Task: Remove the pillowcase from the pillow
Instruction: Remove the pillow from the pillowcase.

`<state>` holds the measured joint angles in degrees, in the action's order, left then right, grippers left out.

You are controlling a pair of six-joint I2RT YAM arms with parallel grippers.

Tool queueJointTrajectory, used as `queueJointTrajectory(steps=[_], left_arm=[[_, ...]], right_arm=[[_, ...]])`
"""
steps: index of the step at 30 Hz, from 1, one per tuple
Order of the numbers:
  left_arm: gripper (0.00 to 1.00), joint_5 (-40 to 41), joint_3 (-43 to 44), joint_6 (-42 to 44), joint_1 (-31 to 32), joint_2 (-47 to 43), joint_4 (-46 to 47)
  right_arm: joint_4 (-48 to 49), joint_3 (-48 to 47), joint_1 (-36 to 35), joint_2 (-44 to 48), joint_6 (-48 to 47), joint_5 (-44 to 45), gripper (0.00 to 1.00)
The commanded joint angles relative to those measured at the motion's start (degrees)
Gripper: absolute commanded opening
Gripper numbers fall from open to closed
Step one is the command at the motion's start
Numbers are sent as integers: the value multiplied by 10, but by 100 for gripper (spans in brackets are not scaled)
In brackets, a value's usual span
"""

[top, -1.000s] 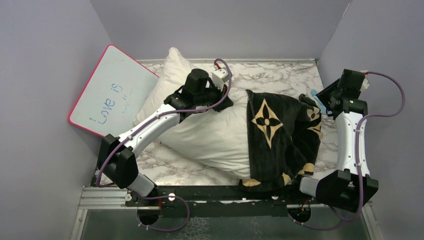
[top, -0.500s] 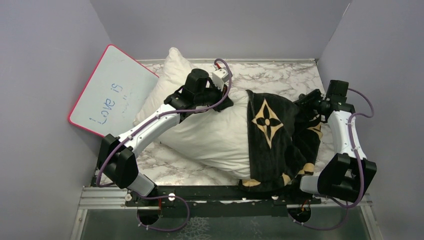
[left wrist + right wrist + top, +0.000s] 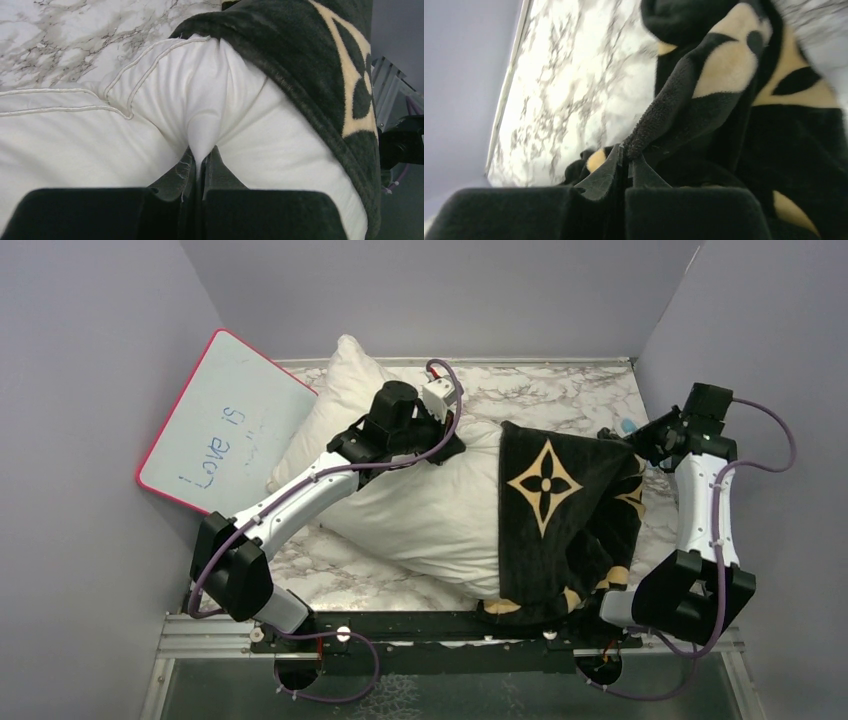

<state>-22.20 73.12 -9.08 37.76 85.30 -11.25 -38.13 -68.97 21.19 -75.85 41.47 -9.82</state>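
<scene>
The plump off-white pillow (image 3: pixel 420 505) lies across the marble table, its right end inside the black pillowcase (image 3: pixel 560 530) with tan flower motifs. My left gripper (image 3: pixel 448 445) is shut on a pinch of the pillow's white fabric (image 3: pixel 202 125) near its far edge. In the left wrist view the pillowcase's hem (image 3: pixel 300 75) crosses the pillow just beyond that pinch. My right gripper (image 3: pixel 640 445) is at the pillowcase's far right corner, shut on a fold of the black fabric (image 3: pixel 659 120) that stretches taut away from its tips (image 3: pixel 628 156).
A pink-rimmed whiteboard (image 3: pixel 225 420) leans against the left wall beside the pillow's far corner. Grey walls close in the marble table (image 3: pixel 560 390) on three sides. The black frame rail (image 3: pixel 420 625) runs along the near edge.
My right gripper swung in to the pillowcase's far right corner, shut on its fabric and pulled back to the right, drawing the cover's top flatter. The left arm has stayed put.
</scene>
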Motion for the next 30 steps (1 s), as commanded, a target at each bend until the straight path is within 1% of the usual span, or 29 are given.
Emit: queueJointTrajectory(steps=[1, 8, 10, 11, 13, 15, 20, 22, 23, 24, 25, 26, 28, 30], left_arm=[[0, 74, -19, -19, -2, -35, -51], [0, 101, -23, -48, -27, -34, -61], [0, 88, -24, -54, -38, -33, -59], [0, 67, -23, -52, -40, -31, -57], [0, 32, -18, -52, -41, -23, -51], [0, 5, -17, -58, -41, -17, -38], [0, -36, -16, -65, -39, -10, -17], [0, -44, -16, -65, -38, -12, -13], [0, -48, -17, -65, -37, -13, -11], [0, -53, -18, -65, -36, -14, -9], [0, -56, -19, -65, -35, -15, -7], [0, -59, -20, -65, -34, -17, -5], [0, -64, -21, -64, -32, -18, -3], [0, -65, -22, -65, -30, -20, -1]], right_arm=[[-21, -32, 48, 32, -42, 120, 0], [-30, -35, 71, 53, -49, 126, 0], [-40, -47, 72, 52, -49, 121, 0], [-46, -51, 72, 53, -50, 113, 0], [-46, -47, 72, 60, -54, 72, 0], [-37, -29, 71, 71, -65, -3, 1], [13, 35, 72, 84, -108, -251, 23], [23, 52, 72, 84, -115, -322, 36], [27, 58, 72, 85, -114, -344, 45], [29, 60, 72, 88, -115, -358, 57], [33, 63, 71, 91, -114, -370, 65], [35, 63, 71, 93, -114, -382, 72], [37, 62, 68, 93, -109, -399, 78], [52, 68, 60, 90, -97, -417, 82]])
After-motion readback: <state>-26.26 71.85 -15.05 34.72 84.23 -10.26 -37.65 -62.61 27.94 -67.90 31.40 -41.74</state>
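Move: Pinched in the right fingers is the far right corner of the pillowcase, whose middle lies about 15 cm to that hand's left, 16 cm back and 10 cm below. The white pillow's middle is some 45 cm left of the right hand and 8 cm back. From the left hand, which grips the pillow's top, the pillow's middle is about 11 cm left and 7 cm back, and the pillowcase's middle about 23 cm right and 15 cm back. Tugging the pinched pillowcase corner about 4 cm to the right and 3 cm back, the right hand then stops, opens wide and swings some 10 cm left, back over the pillowcase towards the pillow, rising slightly and turning about 30 degrees counter-clockwise. The left hand keeps its pinch on the pillow, easing left barely 1.5 cm and partly back. ##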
